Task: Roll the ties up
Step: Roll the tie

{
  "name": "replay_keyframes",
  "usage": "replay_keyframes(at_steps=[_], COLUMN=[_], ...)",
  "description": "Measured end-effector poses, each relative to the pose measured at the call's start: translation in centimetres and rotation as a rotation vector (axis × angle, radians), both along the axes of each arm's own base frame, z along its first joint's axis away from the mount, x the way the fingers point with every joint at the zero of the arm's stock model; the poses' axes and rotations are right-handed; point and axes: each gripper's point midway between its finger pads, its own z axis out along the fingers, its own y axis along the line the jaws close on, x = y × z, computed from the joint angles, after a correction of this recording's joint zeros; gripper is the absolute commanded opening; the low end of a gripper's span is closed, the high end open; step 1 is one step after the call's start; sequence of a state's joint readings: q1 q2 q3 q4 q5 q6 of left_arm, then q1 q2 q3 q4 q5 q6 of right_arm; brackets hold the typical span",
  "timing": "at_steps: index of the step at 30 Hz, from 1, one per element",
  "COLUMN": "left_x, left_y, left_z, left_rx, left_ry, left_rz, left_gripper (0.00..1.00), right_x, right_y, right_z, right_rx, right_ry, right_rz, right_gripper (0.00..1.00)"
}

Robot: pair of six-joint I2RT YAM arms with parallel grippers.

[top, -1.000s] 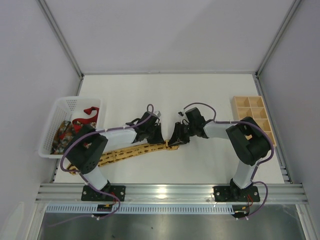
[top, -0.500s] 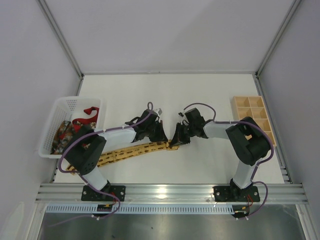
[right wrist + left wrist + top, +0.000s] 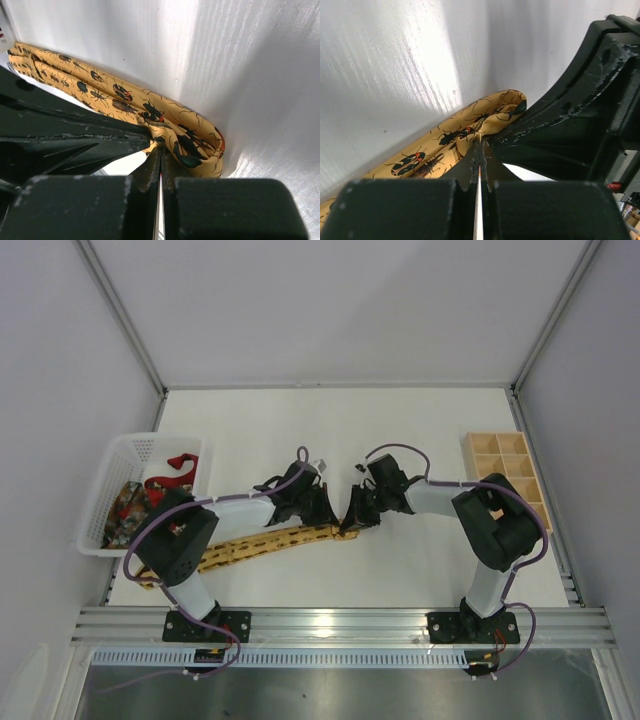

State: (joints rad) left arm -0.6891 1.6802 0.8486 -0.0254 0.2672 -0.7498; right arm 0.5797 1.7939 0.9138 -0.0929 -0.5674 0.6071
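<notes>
The yellow-gold tie (image 3: 250,545) with dark beetle marks lies slanted across the near table, and its right end is folded over into a small loop (image 3: 200,145). My left gripper (image 3: 320,512) and right gripper (image 3: 350,522) meet tip to tip at that end. In the left wrist view the left gripper (image 3: 480,146) is shut, its tips pinching puckered tie fabric (image 3: 440,145). The right gripper (image 3: 160,150) is shut too, nipping the fold from the other side. A red tie (image 3: 178,468) and a dark patterned tie (image 3: 125,508) lie in the basket.
A white plastic basket (image 3: 115,465) stands at the table's left edge. A wooden box with compartments (image 3: 505,465) sits at the right edge. Purple cables arc over both arms.
The right gripper has closed onto the tie's folded end. The left gripper has edged slightly right, toward the right one. The tie's body has shifted slightly right.
</notes>
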Motion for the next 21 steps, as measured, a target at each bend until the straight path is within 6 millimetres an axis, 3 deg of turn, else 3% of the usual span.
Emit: replay_keyframes(at_steps=[8,14,21], left_x=[-0.1,-0.3,-0.3], left_y=[0.0,0.2,0.2], left_z=[-0.4,-0.8,-0.8], left_rx=[-0.01,-0.01,-0.012], left_ry=[-0.007,-0.007,-0.01], left_rz=[0.0,0.0,-0.001], left_gripper=[0.0,0.0,0.01], right_x=[0.1,1.3,3.2], right_y=[-0.1,-1.5,-4.0], right_z=[0.1,1.7,3.9], right_rx=[-0.018,-0.058,-0.048], right_ry=[0.002,-0.028,-0.079], right_rz=[0.001,-0.023,-0.076], right_gripper=[0.1,0.29,0.63])
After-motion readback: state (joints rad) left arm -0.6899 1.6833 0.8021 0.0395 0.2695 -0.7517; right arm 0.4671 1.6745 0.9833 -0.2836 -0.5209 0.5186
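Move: The rolled end of the tie is right at my right fingertips, its middle only about 1 cm to their right and 1 cm below. From my left hand the rolled end lies roughly 3 cm to the right and 1 cm below. The unrolled strip runs off to the left, its middle some 26 cm left of my right hand, 5 cm back and 2 cm below. I keep my left fingers shut and down on the fabric beside the rolled end, easing them about 1 cm lower, while my right fingers open to about half. My right hand first barely stirs, then comes free of the roll and pulls away to the right, up and forward, about 6 cm in all. ##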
